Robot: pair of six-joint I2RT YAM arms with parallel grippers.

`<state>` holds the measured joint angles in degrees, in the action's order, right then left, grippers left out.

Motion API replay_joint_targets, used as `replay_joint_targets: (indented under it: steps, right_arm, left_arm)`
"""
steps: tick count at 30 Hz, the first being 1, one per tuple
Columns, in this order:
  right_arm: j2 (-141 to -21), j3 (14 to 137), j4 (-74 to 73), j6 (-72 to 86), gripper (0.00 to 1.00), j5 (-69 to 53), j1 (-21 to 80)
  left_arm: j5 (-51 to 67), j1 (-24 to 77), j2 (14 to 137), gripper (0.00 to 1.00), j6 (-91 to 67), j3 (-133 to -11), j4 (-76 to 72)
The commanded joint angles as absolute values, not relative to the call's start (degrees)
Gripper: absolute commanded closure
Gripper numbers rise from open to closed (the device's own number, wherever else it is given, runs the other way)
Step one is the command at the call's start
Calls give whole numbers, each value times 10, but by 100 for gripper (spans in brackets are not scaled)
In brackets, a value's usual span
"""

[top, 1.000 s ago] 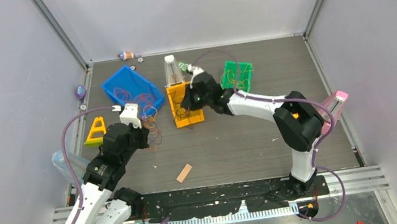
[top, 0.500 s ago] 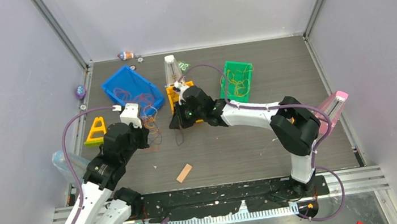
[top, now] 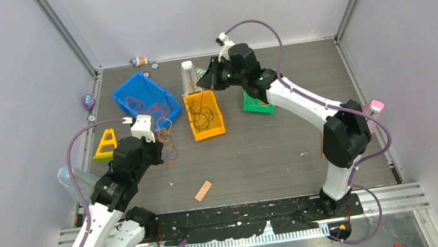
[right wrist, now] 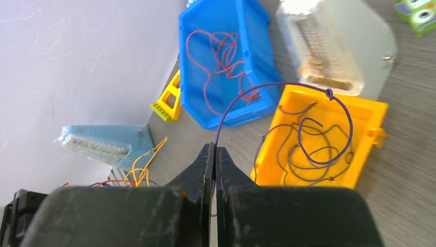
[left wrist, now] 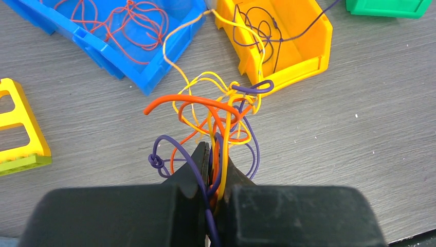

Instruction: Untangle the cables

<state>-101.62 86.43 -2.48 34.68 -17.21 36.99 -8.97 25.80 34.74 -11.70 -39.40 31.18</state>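
A tangle of orange, yellow and purple cables [left wrist: 216,105] is held up in the air beside the blue bin [top: 130,90]. My left gripper [left wrist: 216,154] is shut on its near strands. One thin yellow strand [left wrist: 165,49] runs from the tangle up toward the yellow bin [left wrist: 308,46]. My right gripper [right wrist: 214,149] is shut on a single purple cable [right wrist: 329,94], raised behind the yellow bin [top: 211,134]; the cable arcs over and loops down into it among other dark cables. Red cables [right wrist: 216,56] lie in the blue bin. Yellow cables rest in the green bin [top: 257,107].
A clear box [top: 189,77] stands behind the yellow bin. A yellow triangular frame [top: 105,145] and a blue bag [top: 69,179] sit at the left edge. A small wooden piece [top: 203,191] lies near the front. A pink-capped object [top: 374,111] is at the right wall.
My right arm has lifted from low beside the yellow bin and swung back and up toward the far wall, drawing the purple cable out. The left arm and tangle have stayed put.
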Motion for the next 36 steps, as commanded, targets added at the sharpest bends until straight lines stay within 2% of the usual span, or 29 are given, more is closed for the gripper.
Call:
replay_joint_targets:
  steps: [1, 17, 25, 36]
  right_arm:
    - [-1010, 920, -82, 308, 94, -180, 358]
    - [-1022, 1031, -180, 228, 95, -127, 330]
    - [-1031, 961, -127, 250, 95, -148, 339]
    - [-1108, 944, -104, 244, 95, -138, 370]
  left_arm:
    - [-96, 256, 343, 100, -112, -407, 305]
    - [-91, 256, 354, 100, -112, -411, 304]
    - [-90, 256, 357, 100, -113, -409, 302]
    - [-92, 256, 356, 100, -113, -408, 305]
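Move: The right hand, pinching the purple cable, is above the near part of the orange bin; the bin's middle is about 7 cm ahead, 2 cm left and some 23 cm below. From this hand the blue bin lies roughly 16 cm ahead and 24 cm left, the green bin 16 cm ahead and 19 cm right, both about as far down. For the left hand, holding the remaining tangle, the orange bin is about 20 cm ahead, 15 cm right and 17 cm lower. Still gripping the purple cable with its fingers shut, the right hand first swings up, right and forward by roughly 5, 4 and 3.5 cm, lifting the strand that trails into the orange bin. It then turns back and drops fast, about 10 cm down and 3 cm to the left, lowering the cable towards the orange bin while the fingertips tilt some 10 degrees further down and keep their hold. ##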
